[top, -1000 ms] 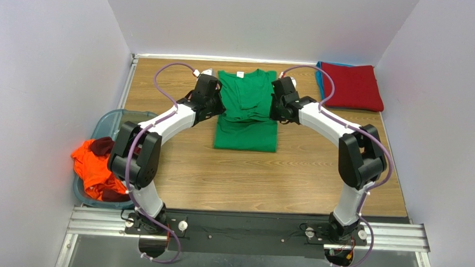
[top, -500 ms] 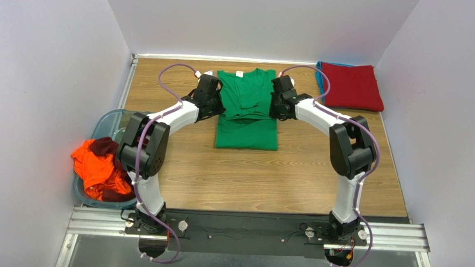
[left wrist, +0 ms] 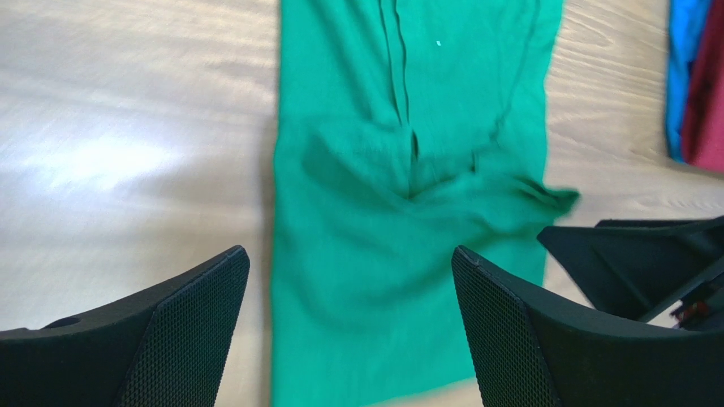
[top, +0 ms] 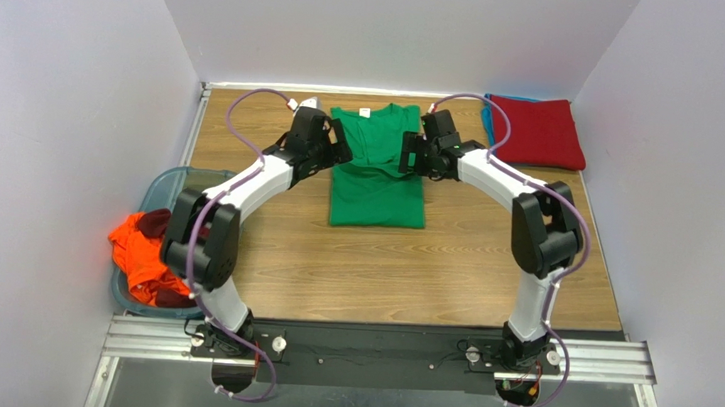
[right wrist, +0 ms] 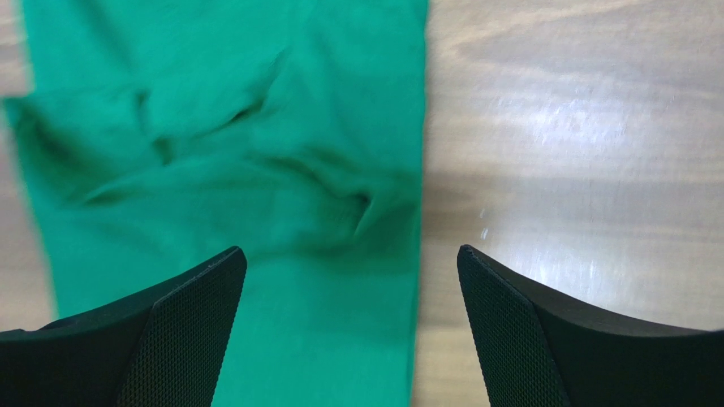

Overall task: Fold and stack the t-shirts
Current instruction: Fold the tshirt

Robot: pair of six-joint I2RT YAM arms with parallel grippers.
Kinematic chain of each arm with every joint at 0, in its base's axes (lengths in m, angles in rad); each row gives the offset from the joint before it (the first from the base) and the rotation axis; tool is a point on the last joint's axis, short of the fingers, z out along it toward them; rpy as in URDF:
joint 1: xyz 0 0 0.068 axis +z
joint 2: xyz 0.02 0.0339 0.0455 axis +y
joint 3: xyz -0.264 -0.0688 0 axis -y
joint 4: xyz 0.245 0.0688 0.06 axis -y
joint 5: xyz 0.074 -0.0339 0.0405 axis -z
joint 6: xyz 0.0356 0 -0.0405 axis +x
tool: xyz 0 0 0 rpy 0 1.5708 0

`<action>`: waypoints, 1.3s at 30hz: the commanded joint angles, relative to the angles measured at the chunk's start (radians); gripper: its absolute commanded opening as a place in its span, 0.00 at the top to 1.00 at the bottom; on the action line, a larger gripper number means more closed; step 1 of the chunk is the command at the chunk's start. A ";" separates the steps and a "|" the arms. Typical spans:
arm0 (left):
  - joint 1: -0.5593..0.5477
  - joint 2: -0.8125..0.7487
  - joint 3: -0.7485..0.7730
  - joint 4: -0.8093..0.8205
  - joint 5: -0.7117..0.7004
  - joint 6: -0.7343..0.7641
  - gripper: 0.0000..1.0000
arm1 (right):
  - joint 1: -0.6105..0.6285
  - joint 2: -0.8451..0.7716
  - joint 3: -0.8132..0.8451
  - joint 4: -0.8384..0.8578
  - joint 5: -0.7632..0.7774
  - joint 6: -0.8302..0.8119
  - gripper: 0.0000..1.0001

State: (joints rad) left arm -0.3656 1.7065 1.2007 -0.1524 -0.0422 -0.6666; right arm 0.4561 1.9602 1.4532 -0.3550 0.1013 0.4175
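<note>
The green t-shirt (top: 377, 181) lies flat as a long folded strip at the table's far middle, its white neck tag toward the back wall. It also shows in the left wrist view (left wrist: 408, 212) and the right wrist view (right wrist: 255, 170), creased across its middle. My left gripper (top: 339, 150) hovers over its left edge, open and empty (left wrist: 348, 254). My right gripper (top: 407, 156) hovers over its right edge, open and empty (right wrist: 350, 254). A folded red t-shirt (top: 536, 129) lies on a teal-blue one (top: 486, 117) at the far right.
A translucent bluish tub (top: 174, 181) stands at the left edge and holds an orange t-shirt (top: 146, 256) and a dark maroon one (top: 157, 221). White walls close in the table on three sides. The red and blue stack shows in the left wrist view (left wrist: 705, 85).
Both grippers have moved a little toward the back wall along the green shirt's sides. The shirt's upper layer now lies flatter and narrower.
</note>
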 commanded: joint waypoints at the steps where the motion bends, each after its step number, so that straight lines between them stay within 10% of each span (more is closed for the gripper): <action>1: 0.007 -0.168 -0.097 0.002 -0.036 -0.013 0.04 | 0.001 -0.121 -0.063 0.010 -0.097 0.001 0.00; 24: 0.004 -0.879 -0.777 0.148 -0.005 -0.154 0.03 | 0.139 0.129 0.064 0.083 -0.184 -0.078 0.00; 39: 0.004 -0.814 -0.771 0.180 -0.007 -0.154 0.02 | 0.132 0.304 0.294 0.082 0.064 -0.131 0.00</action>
State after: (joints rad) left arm -0.3656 0.8673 0.4168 0.0036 -0.0471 -0.8154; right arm 0.5900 2.2024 1.6714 -0.2855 0.0406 0.3260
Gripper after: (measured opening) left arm 0.974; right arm 0.997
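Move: The raised fabric edge across the green t-shirt has its middle about 9 cm left and 1 cm ahead of the right hand, some 4 cm below it. The collar tag lies about 14 cm beyond that edge and 4 cm left of it; the red stack is roughly 31 cm right and 13 cm ahead of the right hand. From the left hand, the edge's middle lies about 9 cm right, 1 cm ahead and 5 cm below; the laundry bin is some 35 cm left and 19 cm back. With fingers open, the right hand arcs up about 4 cm while drawing back 7 cm and swinging left over the t-shirt, then sinks about 7 cm and comes forward again to the middle of the raised edge, ending some 10 cm left of where it began, turned about 15 degrees counter-clockwise and low over the cloth, where contact can't be made out. The left hand, also open, rises briefly off the t-shirt's left side and retreats about 16 cm back and 6 cm left towards the laundry bin, clearing the t-shirt, then waits. ##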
